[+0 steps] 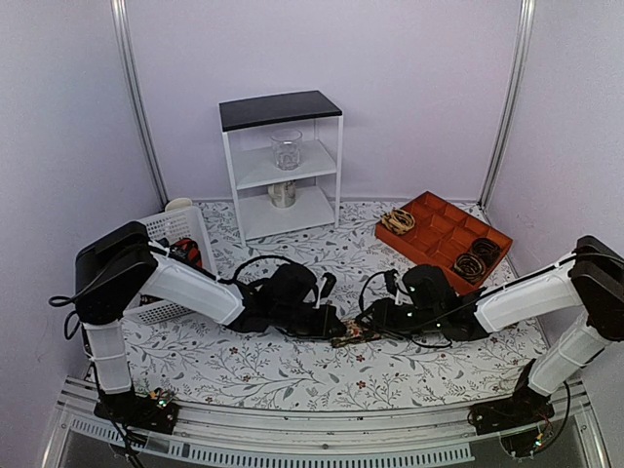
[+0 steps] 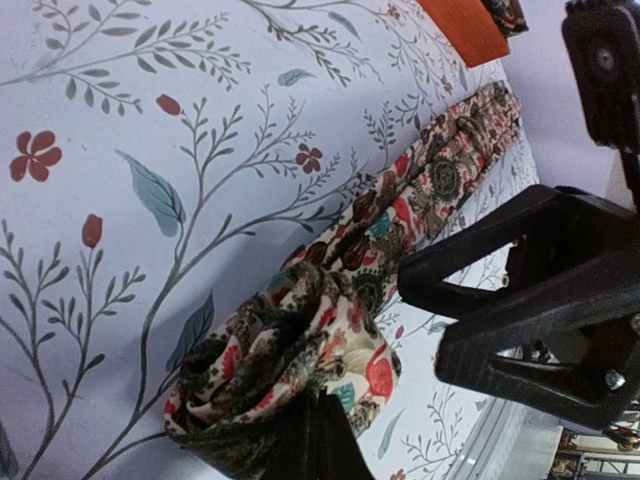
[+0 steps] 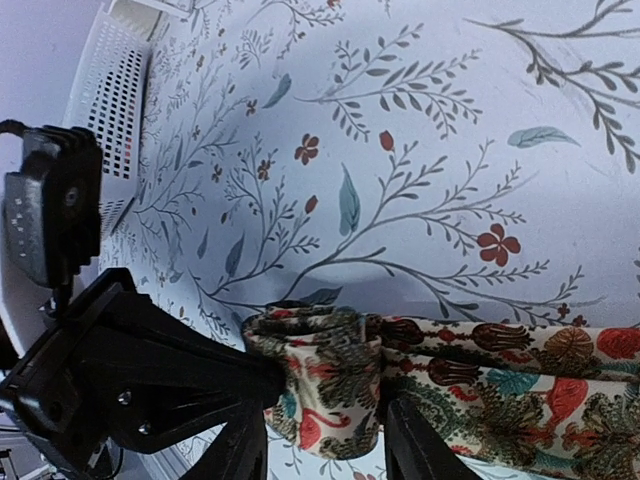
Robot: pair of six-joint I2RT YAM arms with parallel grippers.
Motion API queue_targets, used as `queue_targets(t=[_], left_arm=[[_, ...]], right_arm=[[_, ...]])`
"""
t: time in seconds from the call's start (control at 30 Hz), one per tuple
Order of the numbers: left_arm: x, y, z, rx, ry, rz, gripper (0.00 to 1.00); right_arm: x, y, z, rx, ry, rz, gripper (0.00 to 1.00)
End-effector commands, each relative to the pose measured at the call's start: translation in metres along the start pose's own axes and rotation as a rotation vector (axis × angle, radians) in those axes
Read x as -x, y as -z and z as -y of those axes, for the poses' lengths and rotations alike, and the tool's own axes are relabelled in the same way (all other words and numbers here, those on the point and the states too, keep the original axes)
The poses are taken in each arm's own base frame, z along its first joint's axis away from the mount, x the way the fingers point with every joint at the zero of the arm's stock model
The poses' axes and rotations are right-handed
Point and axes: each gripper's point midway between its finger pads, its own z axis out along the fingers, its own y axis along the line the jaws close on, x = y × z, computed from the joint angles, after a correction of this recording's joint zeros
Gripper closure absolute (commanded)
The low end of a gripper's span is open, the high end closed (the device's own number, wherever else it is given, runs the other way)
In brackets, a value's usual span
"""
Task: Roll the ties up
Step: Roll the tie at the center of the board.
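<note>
A tie [image 1: 353,334] with a red, teal and dark floral print lies on the flowered tablecloth between the two arms. One end is wound into a small roll [image 2: 290,360]. Its loose tail [image 2: 460,150] runs away over the cloth. My left gripper [image 2: 320,435] is shut on the roll's near side. In the right wrist view the roll [image 3: 325,385] sits between the spread fingers of my right gripper [image 3: 328,455], which is open, and the tail [image 3: 520,385] leads off to the right.
An orange divided tray [image 1: 434,216] at the back right holds rolled ties [image 1: 476,261] and a tan coil [image 1: 397,220]. A white basket [image 1: 175,229] stands at the left. A white shelf [image 1: 283,161] with a glass jar stands at the back.
</note>
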Motion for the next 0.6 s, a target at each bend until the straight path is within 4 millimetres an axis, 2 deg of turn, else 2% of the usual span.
queue_targets(t=[0.0,0.17,0.27,0.43,0.57], left_arm=[[-0.008,-0.005,0.006,-0.013,-0.031,-0.028,1.00],[-0.008,-0.004,0.001,0.002,-0.034,-0.024,1.00],[-0.005,0.005,-0.005,0.023,-0.036,-0.004,1.00],[0.005,0.033,-0.023,0.066,-0.024,0.062,1.00],[0.009,0.064,-0.044,0.138,-0.011,0.125,1.00]], right_arm=[[-0.009,-0.012,0.008,-0.023,0.007,-0.063,0.61],[-0.015,-0.023,0.012,-0.026,0.015,-0.107,0.68],[-0.019,-0.029,0.008,-0.011,0.023,-0.137,0.74],[-0.022,-0.043,0.006,-0.011,0.011,-0.166,0.80],[-0.023,-0.057,-0.011,0.008,0.026,-0.182,0.81]])
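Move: The rolled part of the tie is about 3 cm left of the open right hand, 1 cm ahead and 4 cm below. For the shut left hand, the roll is right at the fingertips, about 3 cm to the right, 1 cm ahead and 1 cm lower. The flat tail's middle lies roughly 16 cm right of the right hand, 1 cm ahead and 6 cm down; the orange box is about 22 cm ahead, 19 cm right and 4 cm down. The right hand sinks 3.5 cm, then eases left, half-closing around the roll as the left hand retreats leftward. ##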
